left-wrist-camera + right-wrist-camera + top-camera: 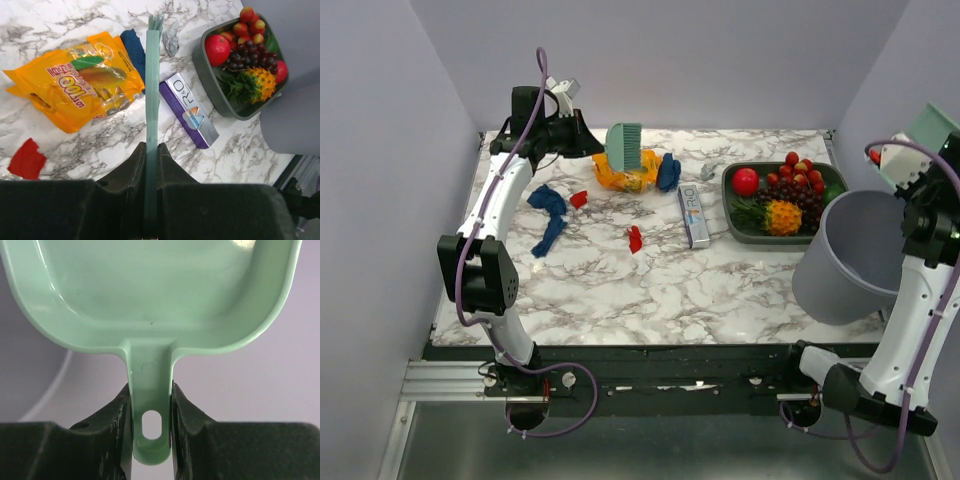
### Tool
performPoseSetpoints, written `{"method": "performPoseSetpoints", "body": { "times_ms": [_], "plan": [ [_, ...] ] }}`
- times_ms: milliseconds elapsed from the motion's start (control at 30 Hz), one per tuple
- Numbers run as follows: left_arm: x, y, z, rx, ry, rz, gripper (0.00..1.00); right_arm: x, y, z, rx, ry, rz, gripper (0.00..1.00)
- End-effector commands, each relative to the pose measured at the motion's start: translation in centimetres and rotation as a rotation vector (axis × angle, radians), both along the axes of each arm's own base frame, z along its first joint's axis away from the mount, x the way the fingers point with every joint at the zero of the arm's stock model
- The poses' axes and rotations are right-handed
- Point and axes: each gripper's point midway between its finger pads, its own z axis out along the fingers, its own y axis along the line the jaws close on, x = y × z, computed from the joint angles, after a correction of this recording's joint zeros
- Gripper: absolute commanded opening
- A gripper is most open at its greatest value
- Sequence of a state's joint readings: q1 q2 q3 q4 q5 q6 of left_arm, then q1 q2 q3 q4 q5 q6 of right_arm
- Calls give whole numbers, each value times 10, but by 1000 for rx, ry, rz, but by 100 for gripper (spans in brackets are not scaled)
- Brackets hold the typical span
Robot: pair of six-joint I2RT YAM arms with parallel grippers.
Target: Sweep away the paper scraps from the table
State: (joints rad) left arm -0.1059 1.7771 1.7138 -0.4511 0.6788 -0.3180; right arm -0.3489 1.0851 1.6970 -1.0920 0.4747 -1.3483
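Observation:
My left gripper (588, 140) is shut on the handle of a green brush (624, 147), held above the far part of the marble table (650, 290). In the left wrist view the brush (152, 90) runs straight out from the gripper (151, 165), over an orange snack bag. Two red paper scraps (579, 199) (635, 239) and two dark blue ones (549, 215) (668, 172) lie on the table. One red scrap (27, 159) and one blue scrap (134, 47) show in the left wrist view. My right gripper (150, 410) is shut on the handle of a mint dustpan (150, 290), held high at the right (937, 125).
An orange snack bag (627, 178) lies under the brush. A purple box (693, 216) lies mid-table. A dark green tray (730, 205) of fruit stands at the back right. A grey bin (855, 255) stands upright at the table's right edge. A small grey crumpled bit (710, 170) lies near the tray.

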Motion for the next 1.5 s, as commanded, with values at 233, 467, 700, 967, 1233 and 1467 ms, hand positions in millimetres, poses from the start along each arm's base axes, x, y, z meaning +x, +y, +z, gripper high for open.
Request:
{"method": "performPoseSetpoints", "body": {
  "times_ms": [233, 467, 700, 967, 1233, 1467],
  "plan": [
    [-4, 4, 29, 202, -105, -64, 0, 114, 124, 15, 901, -402, 339, 1],
    [23, -56, 37, 160, -153, -188, 0, 118, 258, -57, 1168, -155, 577, 1],
    [67, -124, 15, 31, -176, -184, 0, 91, 307, -140, 1386, 103, 488, 1],
    [100, -181, -20, -126, -168, -155, 0, 4, 319, -248, 1449, 475, 351, 1],
    [116, -223, -70, -168, -123, -108, 0, -1, 304, -257, 1368, 498, 329, 1],
    [147, -210, -102, -217, -16, 135, 0, 1, 303, -264, 1361, 506, 311, 1]
  ]
}}
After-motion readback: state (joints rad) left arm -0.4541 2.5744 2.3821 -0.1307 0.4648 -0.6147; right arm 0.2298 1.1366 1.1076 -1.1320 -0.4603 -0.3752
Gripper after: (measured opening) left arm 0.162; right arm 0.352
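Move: The left hand holds the brush; the grey scrap lies some 32 cm to its right, 20 cm ahead and 27 cm below, with the blue cloth about 18 cm right and 19 ahead, and the long box 25 right and 4 ahead, both equally low. From the right hand, holding the dustpan, the long box is about 40 cm left, 32 ahead and 41 below; the bin's middle is roughly 4 left, 2 ahead and 28 below, the fruit tray 12 left, 37 ahead and 40 below. The left hand keeps its grip on the brush, lifts it about 5 cm, then carries it right past the blue cloth towards the grey scrap, some 22 cm right, 12 forward and ending 12 lower. Meanwhile the right hand, still gripping the dustpan, reaches forward and slightly up beside the bin, then sweeps about 30 cm left and 26 down, drawing back again while the wrist rolls some 80 degrees until its fingers point steeply down and left, and stops there with the pan near the long box. ##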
